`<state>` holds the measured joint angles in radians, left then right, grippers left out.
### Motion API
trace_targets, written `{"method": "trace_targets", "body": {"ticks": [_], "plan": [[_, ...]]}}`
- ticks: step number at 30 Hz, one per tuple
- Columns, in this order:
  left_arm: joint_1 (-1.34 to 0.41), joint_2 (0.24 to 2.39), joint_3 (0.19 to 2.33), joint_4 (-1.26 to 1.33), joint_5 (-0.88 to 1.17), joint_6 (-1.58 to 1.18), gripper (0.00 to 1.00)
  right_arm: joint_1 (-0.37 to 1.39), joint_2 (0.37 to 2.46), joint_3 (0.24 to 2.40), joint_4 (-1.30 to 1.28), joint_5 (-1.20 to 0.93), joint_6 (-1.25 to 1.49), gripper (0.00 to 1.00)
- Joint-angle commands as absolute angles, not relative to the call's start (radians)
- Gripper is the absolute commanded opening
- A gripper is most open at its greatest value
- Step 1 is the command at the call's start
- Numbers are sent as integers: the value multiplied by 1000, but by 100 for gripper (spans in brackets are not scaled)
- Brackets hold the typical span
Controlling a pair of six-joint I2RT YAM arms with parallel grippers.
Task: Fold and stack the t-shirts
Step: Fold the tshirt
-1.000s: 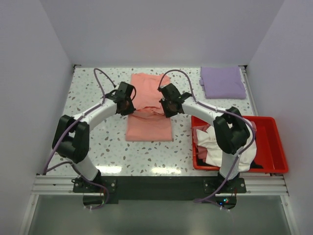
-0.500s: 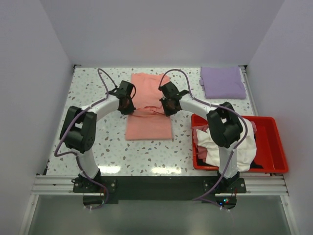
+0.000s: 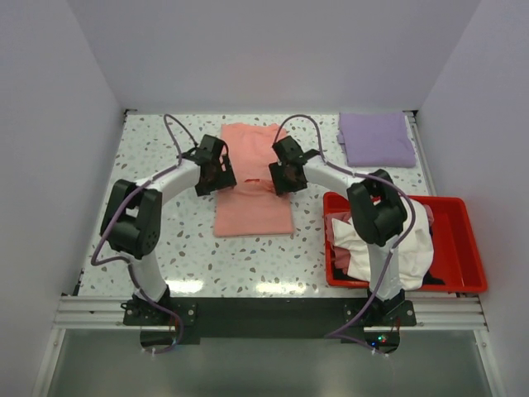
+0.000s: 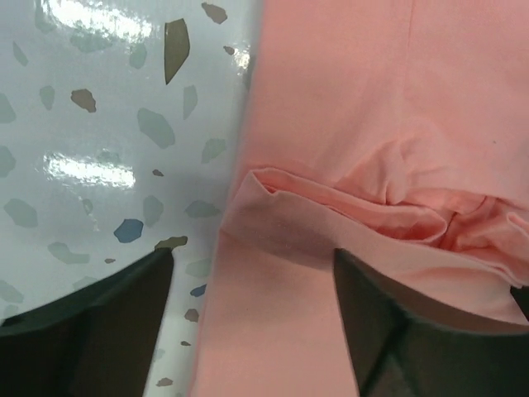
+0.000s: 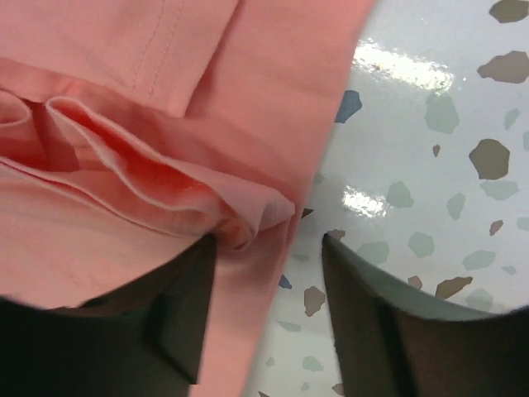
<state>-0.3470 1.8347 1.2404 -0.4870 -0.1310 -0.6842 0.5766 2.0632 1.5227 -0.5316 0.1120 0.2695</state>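
Note:
The salmon-pink t-shirt [image 3: 252, 178] lies lengthwise on the speckled table, with a bunched fold across its middle [image 4: 355, 203] [image 5: 157, 190]. My left gripper [image 3: 216, 175] hovers over the shirt's left edge, jaws open, one finger over the table and one over the cloth [image 4: 256, 327]. On the opposite edge my right gripper [image 3: 281, 176] is open too, straddling the cloth's border [image 5: 269, 318]. Neither holds anything. A folded lavender t-shirt [image 3: 377, 138] rests at the back right. Cream-white cloth [image 3: 376, 244] and a bit of black cloth fill the red bin.
The red plastic bin [image 3: 459, 248] stands at the front right, close beside the right arm. White walls close in the table on three sides. The speckled table top [image 3: 157, 231] shows bare left of the pink shirt.
Both grippers were shut on the pink shirt's folded edges and have opened, letting the cloth go. The fold has settled across the shirt's middle, and the shirt now lies flatter.

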Motion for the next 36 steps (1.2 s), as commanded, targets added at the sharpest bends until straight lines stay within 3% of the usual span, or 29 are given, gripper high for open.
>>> {"method": "trace_targets", "body": {"ticks": [1,3,5,13,19,26,36], "plan": [[-337,1723,1276,-462,-130,-673,95,572,1976,1562,-563,172,293,63],[-337,1692,1264,-463,-130,-678,100,572,1942,1546,-566,176,296,74],[-337,1640,1230,-460,-124,-689,100,572,1892,1514,-560,158,296,99],[-339,1442,973,-393,-17,-744,100,577,1772,1333,-381,-225,324,99],[-341,1267,798,-411,-5,-767,100,584,1870,1382,-334,-310,331,99],[-341,1125,678,-478,-37,-785,100,584,2066,1571,-388,-223,337,99],[-341,1115,640,-482,-48,-792,100,581,2111,1704,-433,-5,287,99]]}}
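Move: The shirt's near-left corner, where the left hand goes, lies some 15 cm back from that hand, about 2 cm left and 3 cm below; the just-released left end of the fold edge sits 2 cm ahead of it. For the right hand, the middle of the fold edge is about 7 cm left, 1 cm ahead and 2 cm below. The shirt's near-right corner lies roughly 16 cm back from the right hand and 3 cm right, the purple stack some 16 cm ahead and 25 cm right. Up and away from the fold edge, both hands finish opening wide. The left arcs about 8 cm high, then draws back some 14 cm along the shirt's left side and sinks partway towards the near-left corner. The right rises and eases back, swings 7 cm left over the shirt while rolling its left side up some 20 degrees, dips low, then pushes forward and climbs slightly. ##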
